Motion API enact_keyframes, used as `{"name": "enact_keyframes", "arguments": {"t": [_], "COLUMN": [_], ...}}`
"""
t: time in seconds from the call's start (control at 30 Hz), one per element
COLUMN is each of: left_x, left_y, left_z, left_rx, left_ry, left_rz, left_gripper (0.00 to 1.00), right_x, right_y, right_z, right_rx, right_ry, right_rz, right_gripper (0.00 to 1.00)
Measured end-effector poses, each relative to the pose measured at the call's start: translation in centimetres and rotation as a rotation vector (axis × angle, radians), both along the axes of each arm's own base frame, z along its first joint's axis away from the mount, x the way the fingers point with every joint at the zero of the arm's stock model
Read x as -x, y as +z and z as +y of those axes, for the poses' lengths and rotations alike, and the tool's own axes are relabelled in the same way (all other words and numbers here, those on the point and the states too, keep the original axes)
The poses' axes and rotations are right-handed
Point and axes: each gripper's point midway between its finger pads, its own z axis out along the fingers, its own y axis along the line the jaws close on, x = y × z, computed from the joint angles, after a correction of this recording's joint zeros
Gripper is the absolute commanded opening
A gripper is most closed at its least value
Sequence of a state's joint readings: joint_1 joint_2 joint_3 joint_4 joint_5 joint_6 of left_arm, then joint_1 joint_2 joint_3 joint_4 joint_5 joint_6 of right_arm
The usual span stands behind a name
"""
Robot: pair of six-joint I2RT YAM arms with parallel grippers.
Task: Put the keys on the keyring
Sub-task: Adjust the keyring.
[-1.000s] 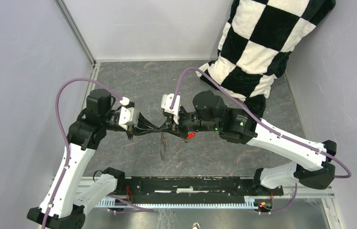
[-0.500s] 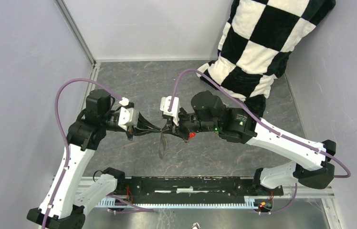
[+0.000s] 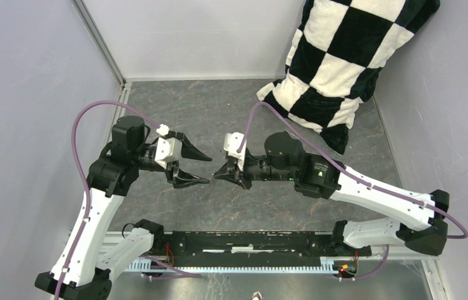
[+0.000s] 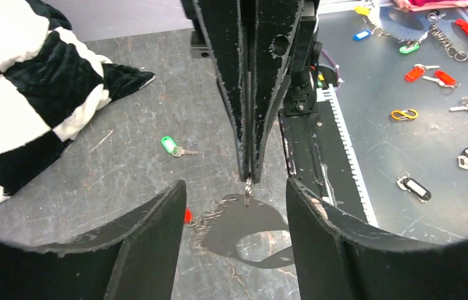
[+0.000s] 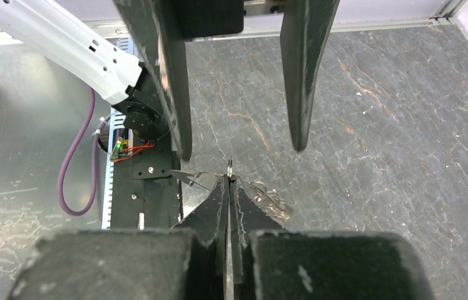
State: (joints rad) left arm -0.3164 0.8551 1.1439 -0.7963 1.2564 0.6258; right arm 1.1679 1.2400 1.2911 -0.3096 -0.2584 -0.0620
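Observation:
In the left wrist view the grey oval keyring dangles blurred high above the table. A red key lies on the table below, to the left, half hidden by my left finger. My right gripper is shut on a small metal link at the keyring's top. The same link pokes out of that gripper's tips in the right wrist view. My left gripper is open, its fingers either side of the keyring and clear of it. The green key lies on the table behind. From above, both grippers face tip to tip.
A black-and-white checkered cushion leans in the far right corner. Walls close in the table on the left, right and back. The black base rail runs along the near edge. Beyond it a metal surface holds several spare keys and tags.
My left gripper has opened and let go of the keyring. The right gripper has barely moved, still shut on it.

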Motion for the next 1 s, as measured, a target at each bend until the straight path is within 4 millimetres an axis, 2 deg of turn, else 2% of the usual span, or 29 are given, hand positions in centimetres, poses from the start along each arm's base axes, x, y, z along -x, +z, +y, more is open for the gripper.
{"name": "enact_keyframes", "arguments": {"t": [0.07, 0.13, 0.27, 0.33, 0.43, 1.0], "left_x": [-0.1, -0.3, -0.1, 0.1, 0.4, 1.8], "left_y": [0.3, 0.7, 1.7, 2.0, 2.1, 2.6], "left_z": [0.0, 0.0, 0.0, 0.0, 0.0, -0.1], "left_rx": [0.003, 0.009, 0.032, 0.039, 0.044, 0.068], "left_ry": [0.01, 0.029, 0.044, 0.045, 0.039, -0.033], "left_rz": [0.013, 0.019, 0.015, 0.012, 0.021, 0.08], "left_gripper": [0.64, 0.58, 0.41, 0.39, 0.37, 0.24], "right_x": [0.2, 0.5, 1.1, 1.3, 1.5, 1.6], "right_y": [-0.3, 0.0, 2.1, 3.5, 4.5, 4.8], "right_z": [-0.6, -1.3, -2.4, -2.6, -2.7, -1.1], "right_rx": [-0.042, -0.1, -0.237, -0.314, -0.396, -0.549], "right_ry": [-0.008, -0.012, -0.014, -0.014, -0.009, 0.014], "right_rz": [0.0, -0.011, -0.031, -0.044, -0.043, 0.03], "right_gripper": [0.0, 0.0, 0.0, 0.0, 0.0, 0.01]}}
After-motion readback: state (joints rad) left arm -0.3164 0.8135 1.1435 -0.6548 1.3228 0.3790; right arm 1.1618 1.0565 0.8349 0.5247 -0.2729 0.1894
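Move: The keyring's small ring is in the right fingers, about 2 cm to the right of the left hand's open fingertips, 1 cm back and about level; from the right hand, those left fingertips are thus 2 cm left and 1 cm ahead. The red-tagged key lies on the table about 33 cm below, some 6 cm ahead of and 11 cm right of the left hand. The green-tagged key is 3 cm farther out than the red one and 11 cm to its right. The keyring, still pinched in the shut right fingers, is lifted about 5 cm with the right fingertips tilting up some 30 degrees; that hand first draws about 2.5 cm to its right and slightly back, then eases left again towards the left fingers. The left hand rises and backs a little, its wide-open fingers closing most of the way around the ring without shutting. ##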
